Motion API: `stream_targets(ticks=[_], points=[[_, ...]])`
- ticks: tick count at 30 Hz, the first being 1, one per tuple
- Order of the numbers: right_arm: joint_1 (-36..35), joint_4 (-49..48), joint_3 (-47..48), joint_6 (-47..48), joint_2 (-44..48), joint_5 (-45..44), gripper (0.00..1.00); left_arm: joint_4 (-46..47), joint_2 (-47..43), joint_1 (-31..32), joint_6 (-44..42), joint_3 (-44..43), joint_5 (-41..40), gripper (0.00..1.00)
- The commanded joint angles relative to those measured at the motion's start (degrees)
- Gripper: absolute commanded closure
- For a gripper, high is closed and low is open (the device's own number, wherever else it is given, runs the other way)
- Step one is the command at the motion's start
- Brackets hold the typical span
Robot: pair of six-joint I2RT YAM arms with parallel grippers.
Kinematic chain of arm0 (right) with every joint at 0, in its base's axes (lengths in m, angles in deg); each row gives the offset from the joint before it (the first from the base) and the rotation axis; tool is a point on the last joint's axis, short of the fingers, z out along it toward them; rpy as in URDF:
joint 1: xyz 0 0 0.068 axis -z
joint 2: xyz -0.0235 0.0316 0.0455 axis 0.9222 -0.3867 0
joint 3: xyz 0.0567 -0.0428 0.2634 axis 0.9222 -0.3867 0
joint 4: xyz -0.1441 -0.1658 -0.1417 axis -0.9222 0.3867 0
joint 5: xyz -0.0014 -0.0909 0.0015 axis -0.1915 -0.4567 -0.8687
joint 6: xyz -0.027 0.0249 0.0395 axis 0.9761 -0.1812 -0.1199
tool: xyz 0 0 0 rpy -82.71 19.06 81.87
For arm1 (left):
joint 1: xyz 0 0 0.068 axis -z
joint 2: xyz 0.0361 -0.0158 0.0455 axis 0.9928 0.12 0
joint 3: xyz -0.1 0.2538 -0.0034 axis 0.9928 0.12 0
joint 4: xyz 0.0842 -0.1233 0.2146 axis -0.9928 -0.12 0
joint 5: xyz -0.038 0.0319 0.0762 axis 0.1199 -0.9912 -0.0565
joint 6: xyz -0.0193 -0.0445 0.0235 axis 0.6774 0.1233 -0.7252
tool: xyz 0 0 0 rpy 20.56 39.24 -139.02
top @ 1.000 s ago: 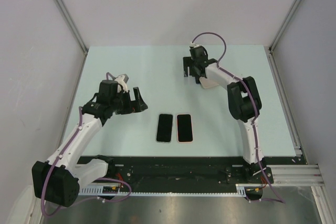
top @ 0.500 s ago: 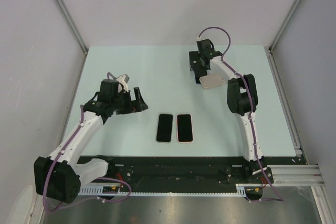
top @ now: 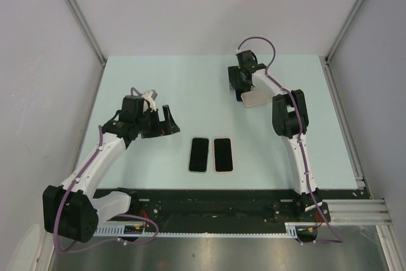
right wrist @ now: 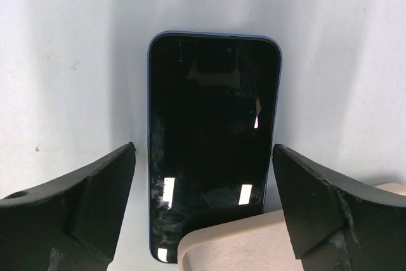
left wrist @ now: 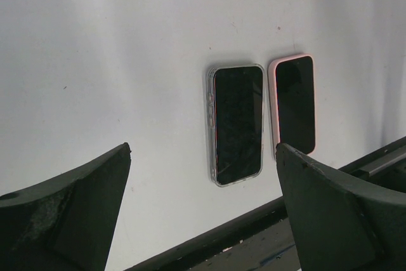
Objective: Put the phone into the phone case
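A bare dark phone with a blue edge (right wrist: 212, 138) lies flat on the table between my right gripper's fingers. My right gripper (right wrist: 203, 149) is open and is lowered around it at the far middle of the table (top: 240, 84). The empty beige phone case (right wrist: 254, 242) overlaps the phone's near end and shows beside the gripper in the top view (top: 255, 98). The phone itself is hidden under the gripper in the top view. My left gripper (top: 166, 122) is open and empty, left of the two cased phones.
A phone in a clear case (top: 199, 155) and a phone in a pink case (top: 222, 155) lie side by side near the front edge; both show in the left wrist view (left wrist: 237, 122) (left wrist: 294, 104). The black front rail (top: 241, 196) runs in front of them.
My right gripper has shifted slightly to the right and turned over the far phone; the beige case now lies more exposed beside it. My left arm has barely moved.
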Motion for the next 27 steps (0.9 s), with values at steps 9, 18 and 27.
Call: stream_targets(ticks=[9, 18, 27], points=[[-0.86, 2.15, -3.26, 0.51, 2.39, 0.50, 0.40, 1.21, -1.45, -0.40, -1.67, 0.46, 1.40, 0.02], [-5.42, -5.84, -34.60, -2.13, 23.46, 2.17, 0.42, 1.30, -3.39, -0.40, -1.94, 0.99, 1.92, 0.02], [-7.98, -4.53, -44.76, -5.90, 37.11, 5.59, 0.43, 1.82, -3.82, -0.31, -1.76, 1.34, 2.89, 0.03]])
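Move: The black phone lies right between the right hand's open fingertips, its middle about level with them and perhaps 1 cm lower. The beige slab overlaps its near right corner, its middle about 6 cm back and 8 cm to the right of the hand. Nearer the base lie the pink-cased phone, some 33 cm back and 10 cm left, and the clear-cased phone, about 33 cm back and 20 cm left. From the left hand, the black phone is roughly 31 cm ahead, 33 cm to the right and 13 cm below. The right hand stays in place at first and closes its fingers a little, from straddling the black phone to pinching it by its two long edges. Keeping that grip, it then drags the phone back some 18 cm at table height, towards the row of the pink-cased and clear-cased phones, while the fingers tip about 10 degrees more steeply down and the hand turns slightly counter-clockwise. ##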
